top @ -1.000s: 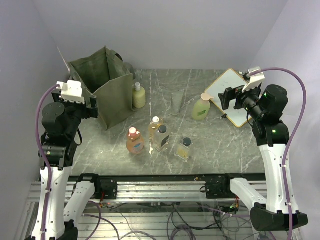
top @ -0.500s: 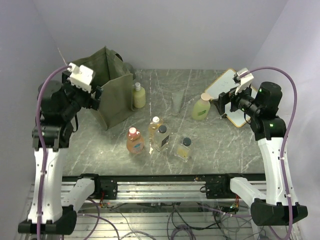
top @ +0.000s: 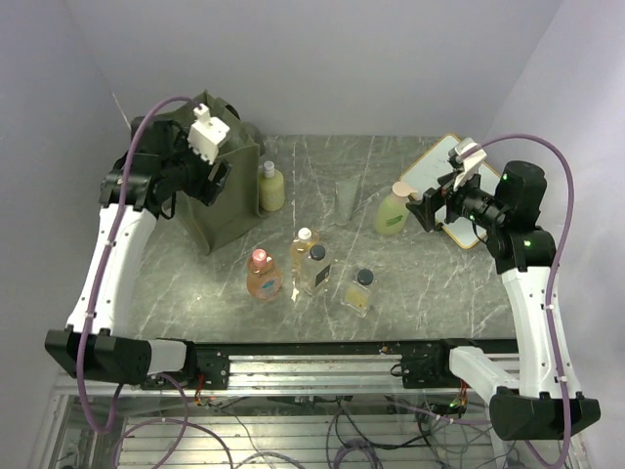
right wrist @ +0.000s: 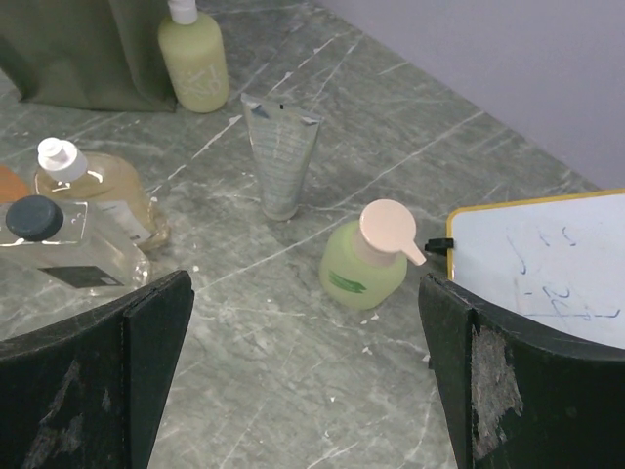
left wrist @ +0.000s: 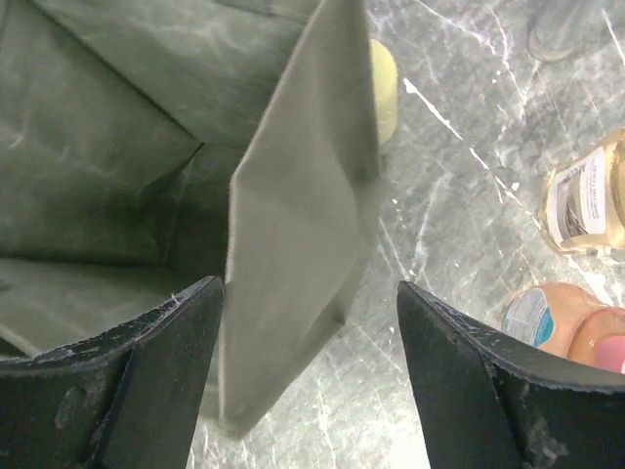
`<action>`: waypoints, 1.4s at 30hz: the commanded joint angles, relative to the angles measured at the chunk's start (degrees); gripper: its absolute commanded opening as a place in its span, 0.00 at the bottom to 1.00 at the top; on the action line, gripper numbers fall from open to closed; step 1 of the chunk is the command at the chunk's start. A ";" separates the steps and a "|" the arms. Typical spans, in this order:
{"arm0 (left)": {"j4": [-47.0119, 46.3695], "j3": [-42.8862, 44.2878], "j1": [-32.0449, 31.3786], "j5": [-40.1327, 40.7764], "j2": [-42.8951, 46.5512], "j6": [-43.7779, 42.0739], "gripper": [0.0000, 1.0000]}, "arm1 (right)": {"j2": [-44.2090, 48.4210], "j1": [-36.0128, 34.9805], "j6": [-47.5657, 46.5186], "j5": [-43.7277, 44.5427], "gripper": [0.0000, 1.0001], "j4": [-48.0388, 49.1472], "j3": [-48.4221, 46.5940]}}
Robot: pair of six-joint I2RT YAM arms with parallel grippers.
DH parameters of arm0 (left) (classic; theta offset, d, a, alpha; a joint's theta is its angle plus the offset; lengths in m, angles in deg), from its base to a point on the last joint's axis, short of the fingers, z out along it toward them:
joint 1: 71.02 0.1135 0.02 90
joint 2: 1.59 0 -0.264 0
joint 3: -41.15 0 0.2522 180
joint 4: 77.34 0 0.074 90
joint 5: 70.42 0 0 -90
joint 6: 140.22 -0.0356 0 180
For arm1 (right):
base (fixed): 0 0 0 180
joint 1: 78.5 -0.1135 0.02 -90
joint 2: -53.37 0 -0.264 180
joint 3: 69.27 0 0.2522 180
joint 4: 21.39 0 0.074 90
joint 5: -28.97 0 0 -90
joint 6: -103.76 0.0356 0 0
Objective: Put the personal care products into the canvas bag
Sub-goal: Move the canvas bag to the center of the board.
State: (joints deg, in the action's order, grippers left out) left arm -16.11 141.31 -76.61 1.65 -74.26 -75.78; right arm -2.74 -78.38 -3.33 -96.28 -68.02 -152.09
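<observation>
The olive canvas bag (top: 217, 210) stands upright at the back left. My left gripper (top: 217, 182) hangs open over its near right wall (left wrist: 303, 205), one finger inside the bag and one outside, not clamped. My right gripper (top: 428, 211) is open just right of the yellow-green pump bottle (top: 393, 211), which lies ahead between its fingers (right wrist: 366, 259). A cream bottle (top: 271, 188) stands beside the bag. The grey tube (top: 347, 198), the orange bottle (top: 263, 277), an amber bottle (top: 304, 246) and two clear square bottles (top: 314, 270) (top: 359, 291) stand mid-table.
A wood-framed whiteboard (top: 459, 176) lies at the back right, under and behind my right wrist. In the left wrist view the orange bottle (left wrist: 562, 318) and amber bottle (left wrist: 586, 195) sit to the right of the bag.
My left arm has swung down and right from beside the bag to over its rim, jaws narrowing a little. My right gripper has shifted left toward the yellow-green bottle.
</observation>
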 commanded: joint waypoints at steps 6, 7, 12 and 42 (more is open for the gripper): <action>4.77 6.81 -8.81 7.05 -10.54 -4.39 0.67 | -0.59 0.22 -1.20 -3.06 1.00 -0.36 2.95; 5.40 7.55 -9.09 7.12 -11.42 -4.79 0.64 | -0.62 0.11 -1.63 -3.14 1.00 -0.87 3.10; 9.10 10.22 -9.80 6.29 -13.73 -7.93 0.33 | -1.67 0.01 -3.57 -2.57 1.00 -3.12 3.60; 29.91 8.29 -9.96 1.39 -4.77 -25.10 0.11 | -6.08 -6.58 -6.74 -1.26 1.00 -5.87 1.88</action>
State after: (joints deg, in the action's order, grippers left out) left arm 16.37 151.88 -86.14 2.42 -82.21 -104.17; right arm -8.45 -83.23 -8.99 -99.38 -73.24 -148.97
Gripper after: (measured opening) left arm 0.100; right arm 0.996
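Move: The rim of the canvas bag's near right wall runs between the left hand's open fingers, its grip spot about 3 cm ahead, 4 cm to the right and 5 cm below. From this hand the pale bottle behind the bag stands some 8 cm ahead and 12 cm right, the pink bottle roughly 16 cm back and 11 cm right, both well below at table height. From the right hand, that rim lies around 8 cm ahead, 40 cm left and 6 cm lower. The left hand slips down about 5 cm and a little forward and right over the bag's near right wall, shuts its fingers to pinch the rim, then keeps hold and drags the bag some 10 cm back towards the robot at an even height, drifting slightly left, while the wrist turns about 30 degrees clockwise and tips further down. Meanwhile the right hand, open and empty, sinks about 6 cm near the green pump bottle and then eases some 3 cm left, tipping slightly down. ##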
